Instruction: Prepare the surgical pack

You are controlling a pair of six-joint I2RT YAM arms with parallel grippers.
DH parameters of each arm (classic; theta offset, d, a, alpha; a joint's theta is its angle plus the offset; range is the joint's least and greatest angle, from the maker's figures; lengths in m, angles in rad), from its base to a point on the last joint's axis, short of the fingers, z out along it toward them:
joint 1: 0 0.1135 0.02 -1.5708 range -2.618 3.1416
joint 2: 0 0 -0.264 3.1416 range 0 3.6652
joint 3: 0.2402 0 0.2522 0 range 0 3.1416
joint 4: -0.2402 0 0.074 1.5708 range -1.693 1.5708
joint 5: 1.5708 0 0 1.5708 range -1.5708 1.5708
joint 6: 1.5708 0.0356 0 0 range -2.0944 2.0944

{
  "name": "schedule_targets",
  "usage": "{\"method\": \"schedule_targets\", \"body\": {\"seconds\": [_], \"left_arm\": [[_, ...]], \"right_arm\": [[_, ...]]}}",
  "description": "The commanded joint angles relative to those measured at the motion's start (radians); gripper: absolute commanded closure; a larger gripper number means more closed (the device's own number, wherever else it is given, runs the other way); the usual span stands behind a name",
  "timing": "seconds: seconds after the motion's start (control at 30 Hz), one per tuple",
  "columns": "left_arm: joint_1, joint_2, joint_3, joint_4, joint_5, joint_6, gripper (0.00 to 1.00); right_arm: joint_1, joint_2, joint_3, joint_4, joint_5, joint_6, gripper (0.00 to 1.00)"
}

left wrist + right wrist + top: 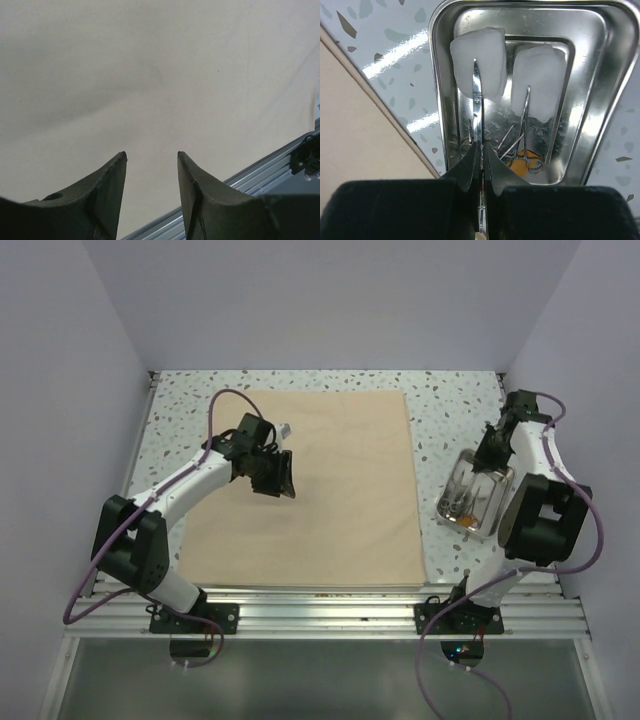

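The surgical pack (340, 490) is a large tan fabric sheet lying flat across the middle of the table; it also fills the left wrist view (150, 75). My left gripper (278, 478) hovers over the sheet's left part, and in its wrist view (151, 154) the jaws stand open with nothing between them. My right gripper (490, 452) reaches down into the steel tray (447, 508). In the right wrist view this gripper (481, 145) is shut on a thin silver instrument (476, 90) that points away over a white gauze pad (487, 55).
The tray (436, 75) also holds a second gauze pad (540, 75), forceps (525, 115) and an orange item (520, 162). It sits on the speckled tabletop just right of the sheet's edge (350, 140). An aluminium rail (270, 165) runs along the near edge.
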Motion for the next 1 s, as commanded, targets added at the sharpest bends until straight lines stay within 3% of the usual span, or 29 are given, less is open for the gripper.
{"method": "schedule_targets", "body": {"seconds": [0.0,0.2,0.23,0.33,0.5,0.63,0.8,0.97], "left_arm": [[0.009,-0.040,-0.001,0.029,0.025,0.030,0.51],[0.009,-0.055,-0.015,0.024,0.022,0.012,0.51],[0.009,-0.058,-0.021,0.026,0.022,0.010,0.52],[0.009,-0.065,-0.027,0.032,0.017,0.004,0.52],[0.009,-0.057,-0.035,0.055,0.032,-0.002,0.51],[0.009,-0.045,-0.030,0.066,0.038,-0.004,0.51],[0.009,-0.052,-0.036,0.066,0.036,-0.005,0.51],[0.010,-0.072,-0.049,0.043,0.023,-0.005,0.51]], "right_arm": [[-0.003,0.112,0.040,0.020,-0.088,-0.064,1.00],[-0.036,0.213,0.063,0.055,-0.168,-0.058,0.91],[-0.040,0.216,0.065,0.052,-0.162,-0.055,0.75],[-0.041,0.207,0.081,0.003,-0.048,-0.023,0.49],[-0.049,0.078,0.063,-0.085,0.207,0.043,0.37],[-0.098,0.055,0.008,-0.117,0.287,0.048,0.35],[-0.155,0.046,-0.081,-0.053,0.261,0.020,0.33],[-0.167,0.135,-0.092,-0.024,0.228,0.011,0.35]]}}
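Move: The tray that the held scissors are going into has its middle about 4 cm back from the right hand, with no sideways offset, its floor some 9 cm down. Under its blades, the left gauze lies level with the hand and 3 cm to the left; the right gauze is 2 cm back, 3 cm to the right; the orange packet is about 12 cm back, 2 cm left. From the left hand, the tray's middle is roughly 56 cm right and 3 cm ahead. The scissors, still pinched with blades pointing forward, go down about 7 cm into the tray in the right hand, whose fingers then open wide and let go. The empty hand lifts some 5 cm while drawing right and back towards the tray's right rim, then sinks again as it backs off, turning clockwise and tipping its fingertips some 20 degrees back towards the base. ##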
